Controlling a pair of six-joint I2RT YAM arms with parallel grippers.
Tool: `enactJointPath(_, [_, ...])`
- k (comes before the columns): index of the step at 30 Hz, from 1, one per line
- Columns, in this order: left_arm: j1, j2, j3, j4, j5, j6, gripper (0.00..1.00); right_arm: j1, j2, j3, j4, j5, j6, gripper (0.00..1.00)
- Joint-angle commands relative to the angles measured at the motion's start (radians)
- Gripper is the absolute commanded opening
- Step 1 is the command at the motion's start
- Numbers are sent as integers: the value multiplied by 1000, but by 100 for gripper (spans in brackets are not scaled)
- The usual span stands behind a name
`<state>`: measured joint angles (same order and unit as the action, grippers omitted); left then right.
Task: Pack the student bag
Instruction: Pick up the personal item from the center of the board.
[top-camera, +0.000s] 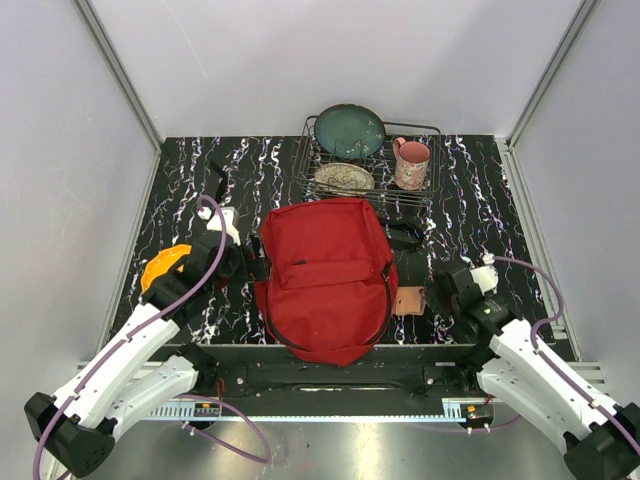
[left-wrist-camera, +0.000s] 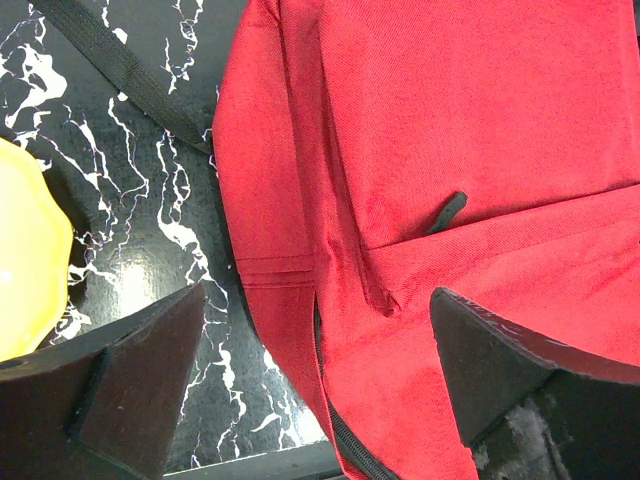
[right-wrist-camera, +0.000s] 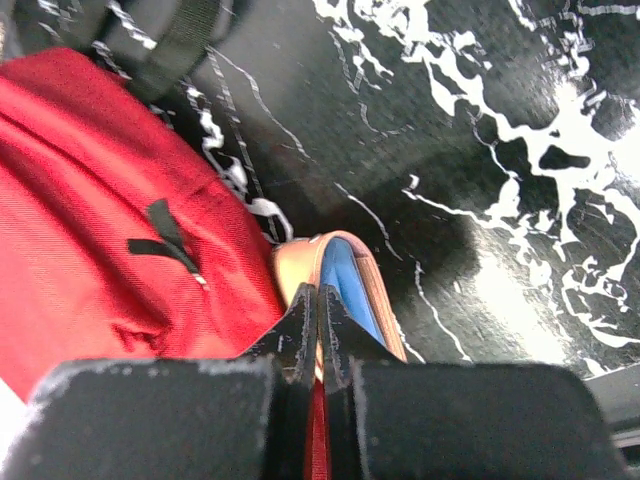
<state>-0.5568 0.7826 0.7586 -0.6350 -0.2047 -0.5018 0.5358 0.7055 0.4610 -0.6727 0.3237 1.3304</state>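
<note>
The red student bag (top-camera: 325, 280) lies flat in the middle of the black marbled table, its zipper closed. My left gripper (top-camera: 248, 262) is open at the bag's left side. In the left wrist view the left gripper (left-wrist-camera: 318, 295) straddles the bag's (left-wrist-camera: 480, 150) left edge and black zipper (left-wrist-camera: 345, 440). My right gripper (top-camera: 447, 285) is shut on a tan wallet (top-camera: 409, 300) lying against the bag's right side. In the right wrist view the right gripper (right-wrist-camera: 318, 290) grips the wallet's (right-wrist-camera: 350, 275) blue-lined edge, next to the bag (right-wrist-camera: 80, 200).
A yellow dish (top-camera: 163, 268) lies left of the left gripper, also in the left wrist view (left-wrist-camera: 25, 270). A wire dish rack (top-camera: 305, 150) at the back holds a teal plate (top-camera: 349, 130), a patterned plate (top-camera: 343, 178) and a pink mug (top-camera: 411, 163). A black strap (left-wrist-camera: 130, 75) trails off the bag.
</note>
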Motion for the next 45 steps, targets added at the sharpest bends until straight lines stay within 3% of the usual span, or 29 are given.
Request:
enactJointPath(1, [5,-5,4,32,2,-1,99,3,-47,94,-72,118,-49,0])
enactJointPath(7, [5,-9,2,35,4,-1,99,3,-95,175,-186,205,-65,0])
enactJointPath(17, [5,-39,-8,54,11,-3,99,3,-115,344,-189,250,-169,0])
enactJointPath(30, [8,-86,-33,149,123,19,99,3,57,436,114,-29,-338,0])
enactJointPath(38, [29,-125,-73,245,274,-3,99,3,146,452,243,-185,-361,0])
enactJointPath(45, [72,-100,-81,357,440,-60,99,3,161,432,277,-228,-364,0])
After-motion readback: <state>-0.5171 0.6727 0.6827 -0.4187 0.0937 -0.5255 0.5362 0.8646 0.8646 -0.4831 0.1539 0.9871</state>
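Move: Just off the bag's lower right edge, the shut right fingers already hold the peach wallet, its middle about 4 cm to their left. From the right hand, the red bag's middle lies about 22 cm left, 4 cm ahead and 3 cm lower; the black strap is about 15 cm ahead, 5 cm left and 5 cm down. From the left hand, the bag's middle is some 15 cm right, level fore and aft and 12 cm below; the yellow plate is about 19 cm left, 1 cm ahead and 15 cm down. Lifting the pinched peach wallet about 16 cm, the right hand first eases a little right, then swings left and forward towards the bag's middle, ending some 6 cm farther out and 7 cm left; its fingers tip up and turn counter-clockwise, each some 20 degrees. Late on, the open left hand moves about 4 cm right and 4 cm up over the bag's left side, rolling and turning clockwise. ##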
